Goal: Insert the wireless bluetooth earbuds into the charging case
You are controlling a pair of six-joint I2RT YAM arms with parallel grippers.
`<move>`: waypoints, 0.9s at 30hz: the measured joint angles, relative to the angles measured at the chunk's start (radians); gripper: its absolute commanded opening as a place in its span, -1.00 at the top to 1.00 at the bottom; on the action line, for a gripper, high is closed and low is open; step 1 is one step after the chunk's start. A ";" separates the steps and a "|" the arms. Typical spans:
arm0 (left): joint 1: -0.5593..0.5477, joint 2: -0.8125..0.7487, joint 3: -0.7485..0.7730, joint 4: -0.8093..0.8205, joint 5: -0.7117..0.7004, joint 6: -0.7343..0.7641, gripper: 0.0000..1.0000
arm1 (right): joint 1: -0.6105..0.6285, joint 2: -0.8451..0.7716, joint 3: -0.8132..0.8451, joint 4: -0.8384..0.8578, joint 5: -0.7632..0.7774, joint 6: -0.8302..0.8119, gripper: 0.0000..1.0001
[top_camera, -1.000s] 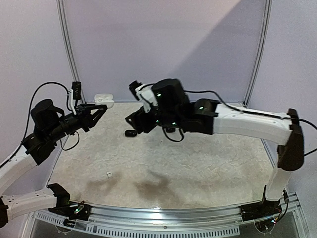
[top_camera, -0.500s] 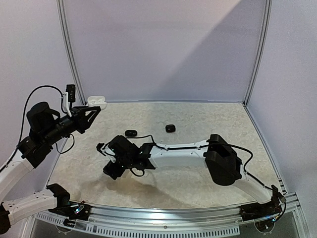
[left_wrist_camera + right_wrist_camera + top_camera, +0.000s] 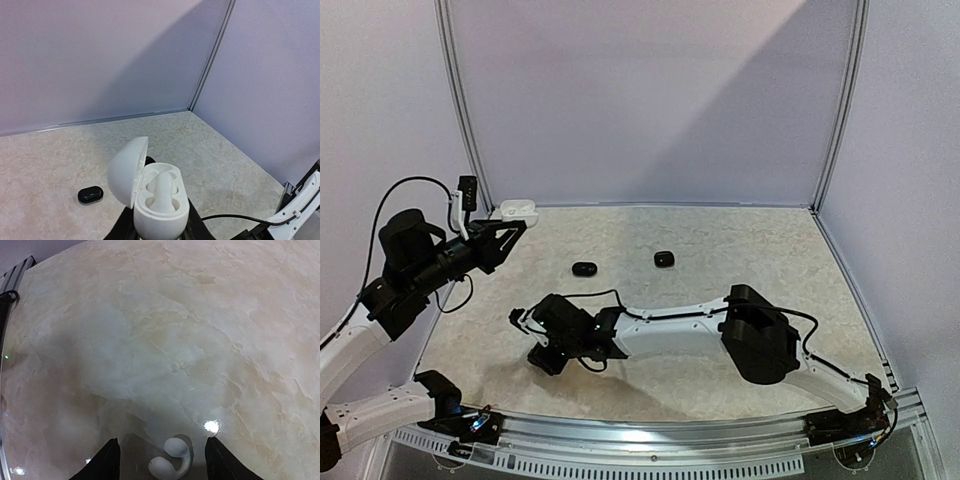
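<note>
A white charging case (image 3: 160, 200) with its lid swung open to the left is held upright off the table, and my left gripper (image 3: 161, 231) is shut on its lower body. From above, the case (image 3: 518, 209) sits at the tip of the left gripper (image 3: 512, 224) near the back left corner. A white earbud (image 3: 172, 461) lies on the table between the fingers of my right gripper (image 3: 162, 462), which is open and touches neither side of it. The right gripper (image 3: 548, 352) is low at the front left and hides the earbud from above.
Two small glossy black rounded pieces (image 3: 584, 268) (image 3: 664, 259) lie on the marbled table (image 3: 770, 270) toward the back. One of them (image 3: 90, 194) shows left of the held case. The right arm (image 3: 670, 320) stretches across the table's front half. Walls enclose the back and sides.
The right arm swung from the back middle down to the front left, and its fingers have narrowed around the white earbud. The left gripper with the case shifted only slightly.
</note>
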 measured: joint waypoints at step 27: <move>0.000 -0.002 -0.037 0.040 0.001 0.001 1.00 | 0.005 -0.302 -0.509 0.100 0.143 -0.114 0.55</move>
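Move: Just about at the right fingertips, roughly 1 cm ahead and 1 cm below, the last white earbud lies on the table between the still-open fingers. The open white charging case, in the left gripper, is about 7 cm ahead, 2 cm right and 29 cm up. One black case lies some 26 cm ahead and 7 cm right, the other 29 cm ahead and 27 cm right. From the left hand, the earbud is about 7 cm back, 2 cm left and 30 cm down. Closing from a bit over half open to about a quarter, the right fingers pinch the white earbud while the hand edges some 1 cm forward. It then travels right, back towards its own side, about 8 cm at nearly unchanged low height, keeping the earbud between the fingertips as they tip roughly 10 degrees further down. ##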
